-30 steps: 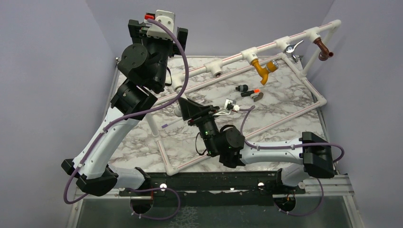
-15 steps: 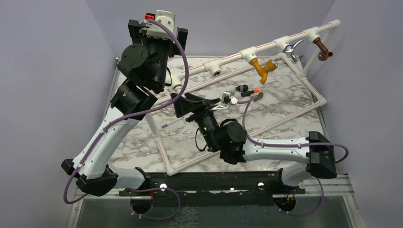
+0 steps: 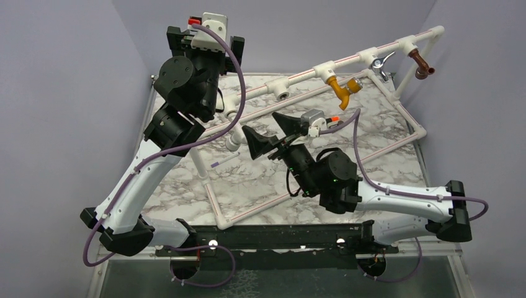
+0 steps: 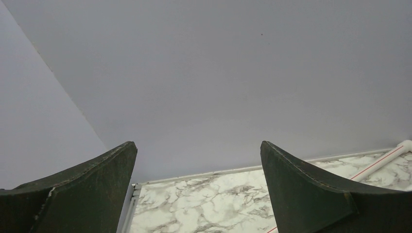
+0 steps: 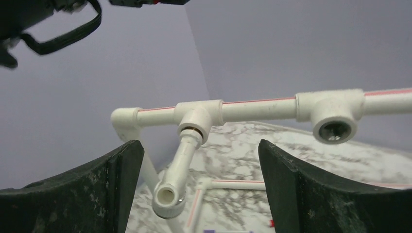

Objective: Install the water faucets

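A white faucet sticks out of the leftmost tee of the white pipe frame, its round end pointing down toward me; from above it shows as the white faucet. My right gripper is open just short of it, touching nothing; from above the right gripper sits to the right of the faucet. A mustard-yellow faucet, a chrome-levered one and a brown one hang from the top bar. My left gripper is open and empty, held high facing the back wall.
One tee socket on the top bar stands empty, also seen from above as the tee socket. A black-and-orange faucet lies on the marble table, partly hidden by my right wrist. The frame's lower rails cross the table.
My right gripper opened, let go of the white faucet and drew back to the right. The faucet stays in its tee. The left arm has not moved.
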Controlling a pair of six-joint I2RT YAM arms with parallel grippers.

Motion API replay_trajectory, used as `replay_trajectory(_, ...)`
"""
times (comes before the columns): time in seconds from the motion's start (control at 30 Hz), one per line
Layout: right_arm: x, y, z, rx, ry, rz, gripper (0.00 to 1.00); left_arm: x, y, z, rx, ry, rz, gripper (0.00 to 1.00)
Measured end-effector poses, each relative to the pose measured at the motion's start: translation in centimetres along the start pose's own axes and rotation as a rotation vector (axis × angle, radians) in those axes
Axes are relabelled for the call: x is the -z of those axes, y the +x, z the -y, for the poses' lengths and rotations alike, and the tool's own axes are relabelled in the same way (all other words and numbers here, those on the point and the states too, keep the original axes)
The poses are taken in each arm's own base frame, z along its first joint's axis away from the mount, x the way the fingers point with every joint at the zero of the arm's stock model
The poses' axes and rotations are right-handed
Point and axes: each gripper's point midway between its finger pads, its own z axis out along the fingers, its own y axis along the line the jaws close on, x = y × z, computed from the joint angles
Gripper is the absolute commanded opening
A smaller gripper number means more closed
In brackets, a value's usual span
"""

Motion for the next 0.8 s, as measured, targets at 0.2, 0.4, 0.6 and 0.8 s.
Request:
replay_trajectory(0.2, 1.3, -1.3, 0.1, 0.390, -0.153, -0.045, 0.92, 0.1, -0.5, 0.0, 0.045, 0.007, -0.029, 0.99)
replay_trajectory(0.4, 2.7, -1.6, 0.3, 0.800, -0.323, -0.063, 0.92, 0.4, 3.1, -0.1, 0.068, 0.022, -0.117, 0.99)
replay_trajectory(0.6, 3.6, -0.7, 0.2, 1.218, -0.503, -0.068, 0.92, 0.2, 10.0, -1.7, 0.092, 0.002, -0.251, 0.99)
replay_trajectory(0.8, 2.9, -0.4, 0.1, 1.560, -0.566, -0.032, 0.92, 1.8, 13.6, -2.6, 0.118, -0.018, -0.301, 0.99)
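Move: The white faucet, already hanging in the leftmost pipe tee, lies from the empty right hand about 3 cm ahead, 6 cm to the left and 5 cm below. The empty tee stands some 9 cm ahead of that hand, 5 cm to its right and slightly above. From the left hand, high over the pipe's left end, the white faucet is roughly 11 cm back, 5 cm to the right and 17 cm below. Clear of the white faucet and with its fingers still wide open, the right hand rolls some 95 degrees counter-clockwise as seen from behind it, easing about 3 cm back and to the right while the fingers level out and swing leftward. The open, empty left hand sinks about 13 cm, drifts 5 cm left and tips down to nearly level. ##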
